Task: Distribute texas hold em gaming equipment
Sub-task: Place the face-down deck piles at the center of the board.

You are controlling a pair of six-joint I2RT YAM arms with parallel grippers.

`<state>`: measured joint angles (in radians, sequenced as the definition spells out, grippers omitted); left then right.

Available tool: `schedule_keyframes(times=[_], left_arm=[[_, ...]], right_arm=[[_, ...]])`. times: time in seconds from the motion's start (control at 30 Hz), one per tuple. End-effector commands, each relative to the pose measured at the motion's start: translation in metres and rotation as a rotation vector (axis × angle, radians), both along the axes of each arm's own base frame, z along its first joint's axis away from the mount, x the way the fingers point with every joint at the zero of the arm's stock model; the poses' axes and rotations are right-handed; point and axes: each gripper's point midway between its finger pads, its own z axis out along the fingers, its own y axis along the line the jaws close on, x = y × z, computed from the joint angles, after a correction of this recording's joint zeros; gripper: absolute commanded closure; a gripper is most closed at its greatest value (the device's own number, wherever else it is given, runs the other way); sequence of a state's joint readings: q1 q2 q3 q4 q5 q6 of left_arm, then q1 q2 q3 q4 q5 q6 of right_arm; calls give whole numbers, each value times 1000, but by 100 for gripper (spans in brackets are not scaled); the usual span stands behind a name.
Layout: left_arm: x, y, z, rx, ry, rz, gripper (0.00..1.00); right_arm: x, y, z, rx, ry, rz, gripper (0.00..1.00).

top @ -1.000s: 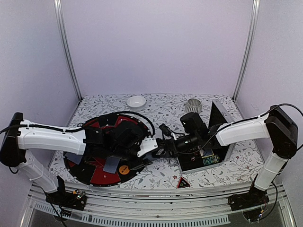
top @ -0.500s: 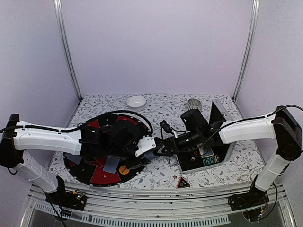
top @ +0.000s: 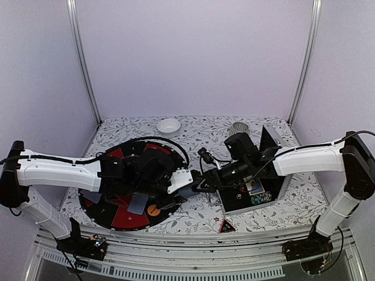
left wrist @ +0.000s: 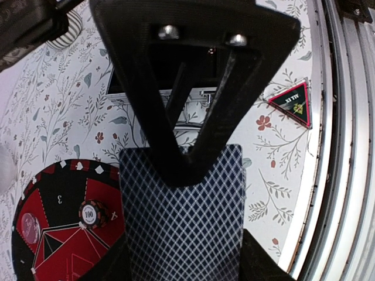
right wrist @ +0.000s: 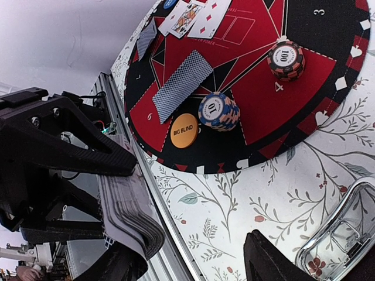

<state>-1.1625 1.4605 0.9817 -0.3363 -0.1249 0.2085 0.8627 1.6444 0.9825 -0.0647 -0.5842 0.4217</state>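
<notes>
My left gripper (top: 186, 180) is shut on a deck of patterned-back playing cards (left wrist: 181, 222) above the table, just right of the round red-and-black felt mat (top: 117, 216). My right gripper (top: 202, 186) faces it, open, and the deck's (right wrist: 126, 211) curled end rests against its left finger (right wrist: 117, 263); bare table shows between the jaws. On the mat lie a face-down card (right wrist: 181, 85), face-up cards (right wrist: 193, 14), an orange BIG BLIND button (right wrist: 184, 130) and two chip stacks (right wrist: 218, 111) (right wrist: 286, 60). A red triangular marker (top: 227, 226) lies near the front edge.
A black tray with a metal rim (top: 252, 199) sits under the right arm. A white bowl (top: 169, 125) and a ribbed grey cup (top: 239, 127) stand at the back. The front rail (left wrist: 345, 146) runs close to the deck.
The right arm has barely moved, its gripper still at the deck held by the left gripper. Its jaws have narrowed. The left arm shifted slightly, still holding the deck.
</notes>
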Motion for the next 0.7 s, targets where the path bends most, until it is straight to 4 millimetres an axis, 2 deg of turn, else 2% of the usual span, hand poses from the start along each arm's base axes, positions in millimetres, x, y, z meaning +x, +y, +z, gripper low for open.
schedule_keyframes(times=[0.0, 0.13, 0.2, 0.47, 0.67], left_arm=[[1, -1, -2, 5, -5, 7, 48], [1, -4, -1, 1, -2, 4, 48], [2, -4, 0, -2, -4, 5, 48], [0, -1, -1, 2, -3, 3, 48], [0, 0, -3, 6, 2, 5, 48]], right_arm=[[-6, 2, 18, 40, -19, 53, 36], [-12, 14, 27, 115, -3, 102, 34], [-10, 19, 24, 116, 7, 104, 35], [-1, 10, 16, 54, -15, 40, 71], [0, 1, 19, 43, -24, 24, 90]])
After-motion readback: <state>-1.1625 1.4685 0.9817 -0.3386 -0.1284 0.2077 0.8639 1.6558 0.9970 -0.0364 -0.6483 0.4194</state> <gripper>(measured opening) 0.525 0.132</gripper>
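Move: The card deck, held up by the left hand with its free end towards the right hand, has its middle some 4 cm to the right hand's left, about 2 cm back and slightly lower; from the left hand it is roughly 3 cm to the right. About 13 cm below the right hand, the blue chip stack stands some 11 cm left and 5 cm ahead, the Big Blind disc about 14 cm left and level, and the All In triangle roughly 10 cm right and 7 cm back. The right hand makes a small grasping adjustment at the deck's free end: it draws back about 1 cm, then rises and edges left by roughly 1 cm each, coming a little forward again and tilting by only some 5 degrees. From well open its fingers then close almost fully to pinch the end, one on the patterned face and one on the underside, while the left hand stays put and keeps its hold on the deck's sides. ##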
